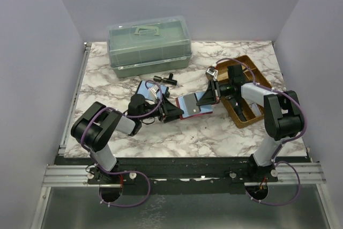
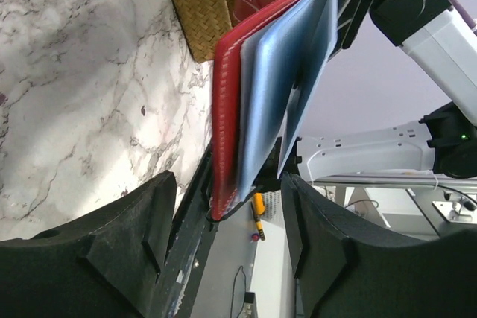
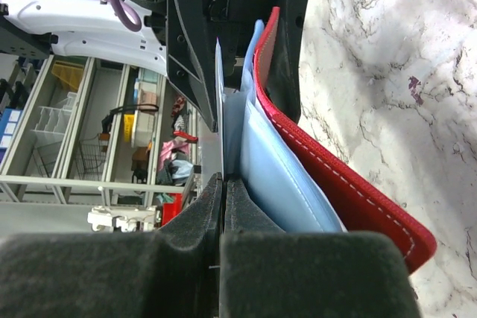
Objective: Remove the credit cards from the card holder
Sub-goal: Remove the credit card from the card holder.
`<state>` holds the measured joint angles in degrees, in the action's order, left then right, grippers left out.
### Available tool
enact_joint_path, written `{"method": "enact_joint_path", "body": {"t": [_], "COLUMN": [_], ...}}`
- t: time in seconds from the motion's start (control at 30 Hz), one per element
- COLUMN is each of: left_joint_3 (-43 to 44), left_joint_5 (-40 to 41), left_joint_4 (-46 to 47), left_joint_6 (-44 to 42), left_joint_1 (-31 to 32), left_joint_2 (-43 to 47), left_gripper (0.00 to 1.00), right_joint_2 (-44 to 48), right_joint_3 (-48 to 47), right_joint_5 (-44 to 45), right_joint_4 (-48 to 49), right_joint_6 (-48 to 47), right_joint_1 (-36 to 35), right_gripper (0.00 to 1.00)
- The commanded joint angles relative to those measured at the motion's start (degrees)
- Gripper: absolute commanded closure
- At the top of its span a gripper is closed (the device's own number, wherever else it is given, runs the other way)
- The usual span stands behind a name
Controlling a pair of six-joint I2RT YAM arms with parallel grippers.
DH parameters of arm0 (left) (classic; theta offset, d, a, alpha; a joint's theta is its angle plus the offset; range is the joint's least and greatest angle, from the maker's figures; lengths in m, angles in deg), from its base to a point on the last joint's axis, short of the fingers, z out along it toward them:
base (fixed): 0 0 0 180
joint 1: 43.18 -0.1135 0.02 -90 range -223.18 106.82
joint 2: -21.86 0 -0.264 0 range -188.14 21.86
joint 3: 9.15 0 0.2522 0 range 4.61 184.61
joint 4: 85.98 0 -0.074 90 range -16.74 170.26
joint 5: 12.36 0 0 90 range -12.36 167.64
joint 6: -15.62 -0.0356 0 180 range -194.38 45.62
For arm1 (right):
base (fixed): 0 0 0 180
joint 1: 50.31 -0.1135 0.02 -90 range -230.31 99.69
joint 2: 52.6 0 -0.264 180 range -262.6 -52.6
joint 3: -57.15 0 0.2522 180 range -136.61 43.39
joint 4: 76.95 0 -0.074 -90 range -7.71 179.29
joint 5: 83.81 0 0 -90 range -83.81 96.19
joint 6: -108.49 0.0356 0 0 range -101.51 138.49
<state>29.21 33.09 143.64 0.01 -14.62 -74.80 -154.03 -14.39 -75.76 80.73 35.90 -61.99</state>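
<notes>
The red card holder (image 1: 194, 105) is open at mid table, its blue inner panels facing up, between my two grippers. My left gripper (image 1: 172, 111) is open, and its fingers straddle the holder's left end without pinching it (image 2: 227, 184). The holder's red rim (image 2: 223, 109) runs up between the fingers in the left wrist view. My right gripper (image 1: 206, 98) is shut on the edge of a thin pale grey credit card (image 3: 231, 117) standing against the blue panel (image 3: 279, 169) of the holder (image 3: 350, 199). The right gripper (image 3: 224, 184) pinches it tight. Other cards are hidden.
A dark-edged blue folding case (image 1: 146, 88) lies just behind my left gripper. A green-grey plastic toolbox (image 1: 149, 45) stands at the back. A small black part (image 1: 165, 79) lies in front of it. A wicker tray (image 1: 252, 112) sits under my right arm.
</notes>
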Motion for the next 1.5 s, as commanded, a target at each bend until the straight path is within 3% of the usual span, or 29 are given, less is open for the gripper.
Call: {"method": "enact_joint_path", "body": {"t": [0.0, 0.23, 0.37, 0.57, 1.1, 1.47], "left_joint_3": [3.0, 7.6, 7.4, 2.9, 0.6, -1.1], "left_joint_5": [-2.1, -5.1, -5.9, -5.7, -7.6, -9.1], "left_joint_4": [3.1, 6.5, 12.9, 31.3, 31.5, 25.0], "left_joint_6": [0.7, 4.7, 7.9, 17.5, 17.3, 13.7], "left_joint_1": [-0.2, 0.4, 0.4, -2.0, -5.0, -8.0], "left_joint_2": [-1.1, -4.7, -7.4, -11.3, -7.4, -5.8], "left_gripper": [0.39, 0.64, 1.0, 1.0, 1.0, 1.0], "right_joint_2": [1.5, 1.1, 1.5, 1.9, 1.1, 7.8], "right_joint_3": [0.8, 0.6, 0.9, -0.2, -1.1, -4.9], "right_joint_5": [-2.5, -2.7, -2.5, 0.6, 3.8, 13.2], "right_joint_4": [2.0, 2.1, 2.1, -2.2, -5.8, -19.8], "right_joint_6": [1.1, 1.3, 1.1, -2.8, -6.2, -22.6], "right_joint_1": [-0.3, -0.3, -0.4, 0.3, 2.5, 9.7], "right_gripper": [1.0, 1.0, 1.0, 1.0, 1.0, 1.0]}}
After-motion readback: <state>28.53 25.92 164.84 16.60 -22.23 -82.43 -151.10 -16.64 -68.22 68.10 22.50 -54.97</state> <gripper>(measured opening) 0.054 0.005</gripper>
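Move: The card holder stands open between the hands, its middle some 5 cm to the right of the left hand, 3 cm ahead and about 1 cm higher; its near-left end is already between the open left fingers. From the right hand, already pinching the card at the holder's right side, that middle is about 2 cm left, 2 cm back and 2 cm below. The tablet lies about 13 cm left, 10 cm ahead and 11 cm below the left hand. The wooden tray is roughly 25 cm right of, 5 cm ahead of and 13 cm below the right hand. The left fingers close on the near-left end of the card holder while that hand rises about 3 cm and eases forward and right, its fingertips tilting up some 10 degrees. Keeping its grip, it then draws back left about 4 cm; the right hand, still at first, keeps the card pinched and pulls away right about 4 cm and forward, turning slightly clockwise. ##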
